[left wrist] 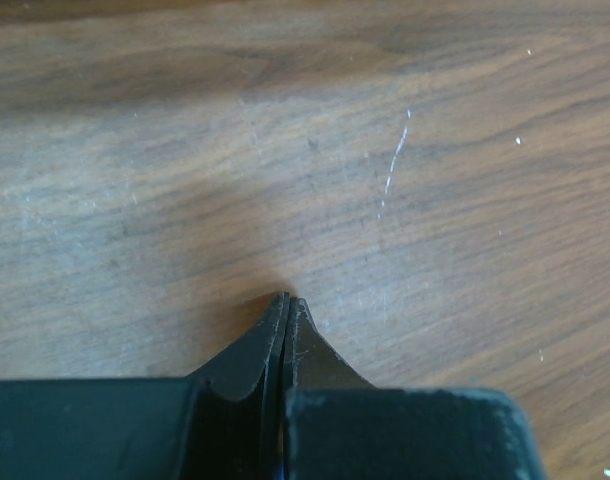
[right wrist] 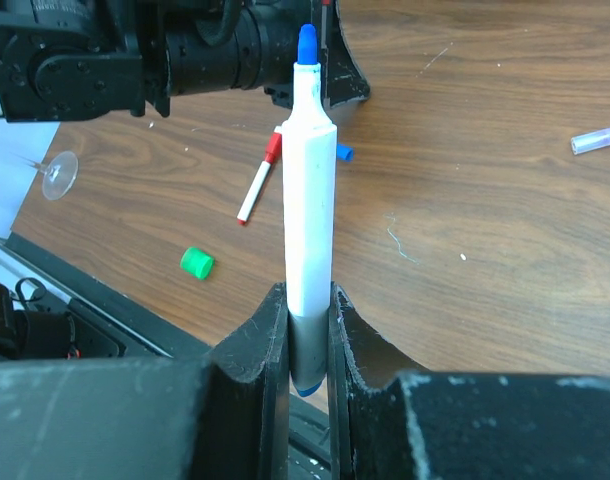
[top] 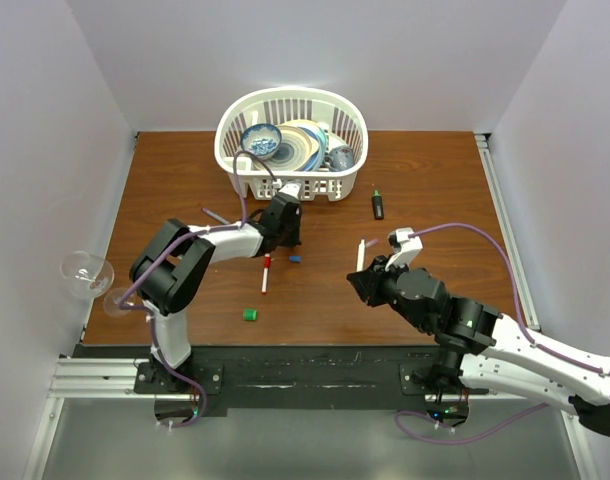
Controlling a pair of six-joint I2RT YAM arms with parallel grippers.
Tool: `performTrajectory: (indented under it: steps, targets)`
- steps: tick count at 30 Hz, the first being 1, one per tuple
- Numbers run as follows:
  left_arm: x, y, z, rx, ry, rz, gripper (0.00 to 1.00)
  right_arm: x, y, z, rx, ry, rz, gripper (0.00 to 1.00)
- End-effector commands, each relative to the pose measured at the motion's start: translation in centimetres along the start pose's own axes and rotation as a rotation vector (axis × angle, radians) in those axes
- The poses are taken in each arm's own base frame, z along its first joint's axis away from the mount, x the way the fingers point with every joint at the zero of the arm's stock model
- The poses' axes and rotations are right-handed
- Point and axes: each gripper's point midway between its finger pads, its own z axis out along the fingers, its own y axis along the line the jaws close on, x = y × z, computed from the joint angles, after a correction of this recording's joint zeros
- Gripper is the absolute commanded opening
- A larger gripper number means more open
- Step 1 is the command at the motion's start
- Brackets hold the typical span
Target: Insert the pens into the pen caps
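Note:
My right gripper (right wrist: 308, 295) (top: 368, 276) is shut on the lower end of a white pen with a blue tip (right wrist: 310, 200) (top: 361, 253), which points away from it over the table. My left gripper (left wrist: 287, 302) (top: 290, 240) is shut and empty, its tips close over bare wood. The blue cap (top: 295, 258) (right wrist: 345, 153) lies just in front of it. A white pen with a red cap-like end (top: 266, 272) (right wrist: 257, 180) lies beside the blue cap. The green cap (top: 249, 314) (right wrist: 196, 262) lies nearer the front. The black marker (top: 378, 204) lies by the basket.
A white basket (top: 290, 182) of dishes stands at the back centre. A wine glass (top: 85, 275) lies at the left table edge. A purple tube (right wrist: 597, 140) (top: 217, 215) lies behind the left arm. A metal rail (top: 500, 200) runs along the right side.

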Motion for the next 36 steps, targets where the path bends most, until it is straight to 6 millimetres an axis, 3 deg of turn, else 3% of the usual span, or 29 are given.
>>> performTrajectory:
  steps: [1, 5, 11, 13, 17, 21, 28, 32, 36]
  targets:
    - [-1.5, -1.6, -1.5, 0.061, -0.065, -0.020, 0.00, -1.3, 0.1, -0.3, 0.009, -0.043, 0.025, 0.00]
    - [-0.4, -1.9, -2.6, 0.068, -0.047, -0.020, 0.00, -1.0, 0.1, -0.2, 0.011, -0.034, 0.020, 0.00]
    - [-2.2, -1.4, -5.7, 0.003, -0.079, -0.090, 0.00, -0.5, 0.0, -0.1, 0.005, -0.026, 0.029, 0.00]
    - [-2.8, -1.0, -6.8, -0.046, -0.065, -0.158, 0.07, -0.5, 0.1, -0.1, 0.003, -0.023, 0.027, 0.00]
    - [-3.8, -1.3, -9.9, -0.040, -0.088, -0.321, 0.41, -0.8, 0.2, -0.2, 0.000, -0.030, 0.028, 0.00]
    - [-3.1, -0.2, -11.6, -0.119, -0.080, -0.545, 0.48, -0.7, 0.1, -0.4, -0.002, -0.028, 0.027, 0.00]
    - [4.9, 0.9, -12.7, -0.412, 0.251, -0.946, 0.48, -1.3, -0.1, -1.0, -0.003, -0.043, 0.023, 0.00]
    - [7.4, 0.7, -12.7, -0.479, 0.365, -0.963, 0.45, -1.6, -0.2, -1.3, 0.000, -0.045, 0.015, 0.00]
    - [8.4, 1.0, -12.2, -0.480, 0.365, -0.984, 0.46, -1.7, -0.4, -1.6, 0.002, -0.051, 0.015, 0.00]
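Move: My left hand is low over the table with its fingers shut and leaning forward; the blue cap lies close behind the tips, about 5 cm back and 1 cm left. The red pen with its cap on lies some 9 cm back and 8 cm left, the green cap roughly 19 cm back and 12 cm left. From my right hand, which holds the uncapped blue pen, the blue cap is about 14 cm ahead, 12 cm left and 20 cm below. With my left hand still shut and low, I rake the blue cap back towards me for about 3 cm, then lift clear by some 10 cm, opening the fingers roughly halfway. As the hand rises I begin swinging it counter-clockwise, about 50 degrees in all, and tip it almost straight down while going back and down again over the cap, stopping just above the table. ##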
